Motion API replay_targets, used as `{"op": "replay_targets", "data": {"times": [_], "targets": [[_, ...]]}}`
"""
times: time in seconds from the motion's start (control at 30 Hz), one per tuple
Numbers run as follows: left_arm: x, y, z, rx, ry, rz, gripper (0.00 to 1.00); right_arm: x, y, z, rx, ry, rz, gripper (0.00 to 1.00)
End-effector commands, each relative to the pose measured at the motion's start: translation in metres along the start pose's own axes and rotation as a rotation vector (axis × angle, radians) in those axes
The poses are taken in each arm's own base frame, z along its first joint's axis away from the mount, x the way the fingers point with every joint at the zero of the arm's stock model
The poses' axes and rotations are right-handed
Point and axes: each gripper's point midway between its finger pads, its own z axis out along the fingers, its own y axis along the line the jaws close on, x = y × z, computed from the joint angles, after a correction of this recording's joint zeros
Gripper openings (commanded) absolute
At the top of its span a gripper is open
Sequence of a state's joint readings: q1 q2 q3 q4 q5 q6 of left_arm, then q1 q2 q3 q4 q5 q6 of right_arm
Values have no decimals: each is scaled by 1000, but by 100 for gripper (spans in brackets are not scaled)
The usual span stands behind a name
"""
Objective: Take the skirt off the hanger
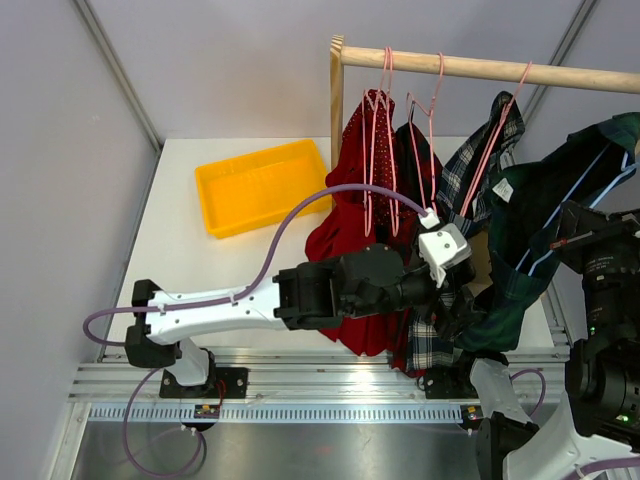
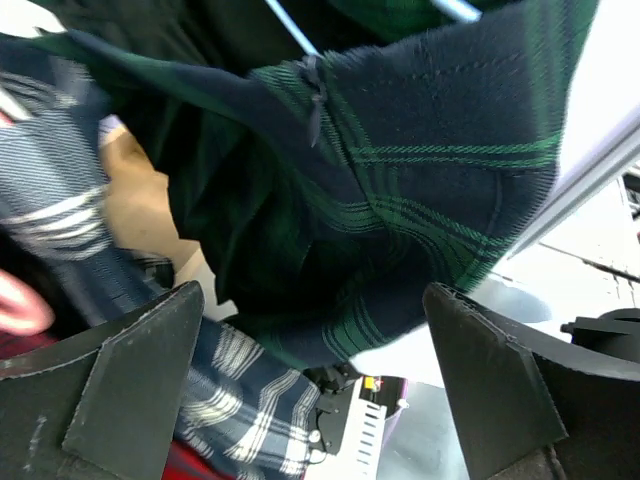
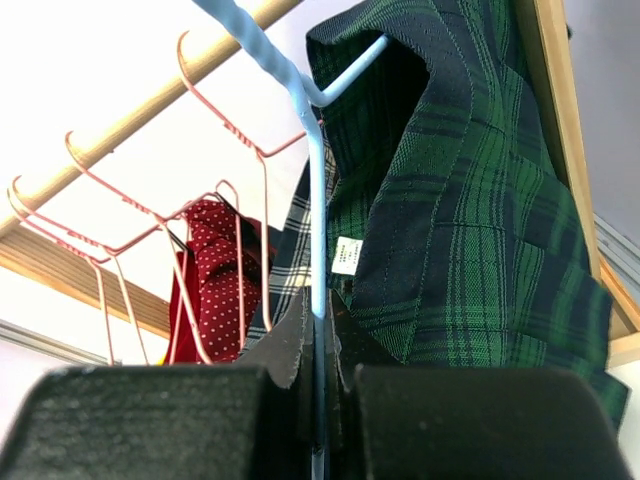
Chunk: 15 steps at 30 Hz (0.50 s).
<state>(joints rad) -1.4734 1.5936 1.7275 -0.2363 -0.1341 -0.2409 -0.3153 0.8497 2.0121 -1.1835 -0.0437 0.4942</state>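
Note:
The skirt (image 1: 545, 195) is dark green and navy plaid and hangs on a light blue hanger (image 1: 592, 172) held off the rail by my right gripper. In the right wrist view my right gripper (image 3: 318, 312) is shut on the blue hanger's (image 3: 317, 200) wire, with the skirt (image 3: 460, 230) draped just right of it. My left gripper (image 2: 312, 295) is wide open under the skirt (image 2: 420, 150). The skirt's lower edge hangs beyond the fingertips (image 2: 130, 370), unclamped. From above, the left gripper (image 1: 458, 300) reaches into the clothes below the rail.
A wooden rail (image 1: 480, 68) carries pink hangers (image 1: 375, 130) with a red dotted garment (image 1: 350, 230) and a blue-white plaid one (image 1: 480, 150). A yellow tray (image 1: 262, 185) lies at the table's back left. The rail's post (image 1: 337, 100) stands beside the tray.

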Motion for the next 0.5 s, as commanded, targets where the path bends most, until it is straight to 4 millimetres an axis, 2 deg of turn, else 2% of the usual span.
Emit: {"op": "replay_targets", "data": {"times": [0.0,0.1,0.23,0.37,0.47], "targets": [[-37,-31,3,108,-123,-30,97,-29,21,-8,-81,-106,8,0],[-38,-43,6,149,-136,-43,97,-30,22,-9,-84,-108,5,0],[-44,-59,-6,175,-142,-50,98,-30,22,-10,-92,-105,0,0],[-47,-61,-17,120,-157,-6,99,-27,20,-11,-93,-103,0,0],[-46,-57,-17,93,-136,7,99,-27,18,-12,-83,-107,-1,0]]}}
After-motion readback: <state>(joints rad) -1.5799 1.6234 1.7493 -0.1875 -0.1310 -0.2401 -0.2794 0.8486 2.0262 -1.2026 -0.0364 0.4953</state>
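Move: The green plaid skirt's near, lower edge hangs about 8 cm to the left hand's right, some 1 cm ahead and 3 cm above. The light blue hanger's bar is roughly 8 cm ahead, 10 cm to the right and 10 cm above; the navy-white plaid garment hangs about 6 cm ahead, 1 cm to the right and 8 cm below. From the right hand, that skirt edge lies some 6 cm back, 5 cm left and 9 cm below. The open left hand slides back about 5 cm across the green skirt's edge; the right keeps hold of the hanger. ##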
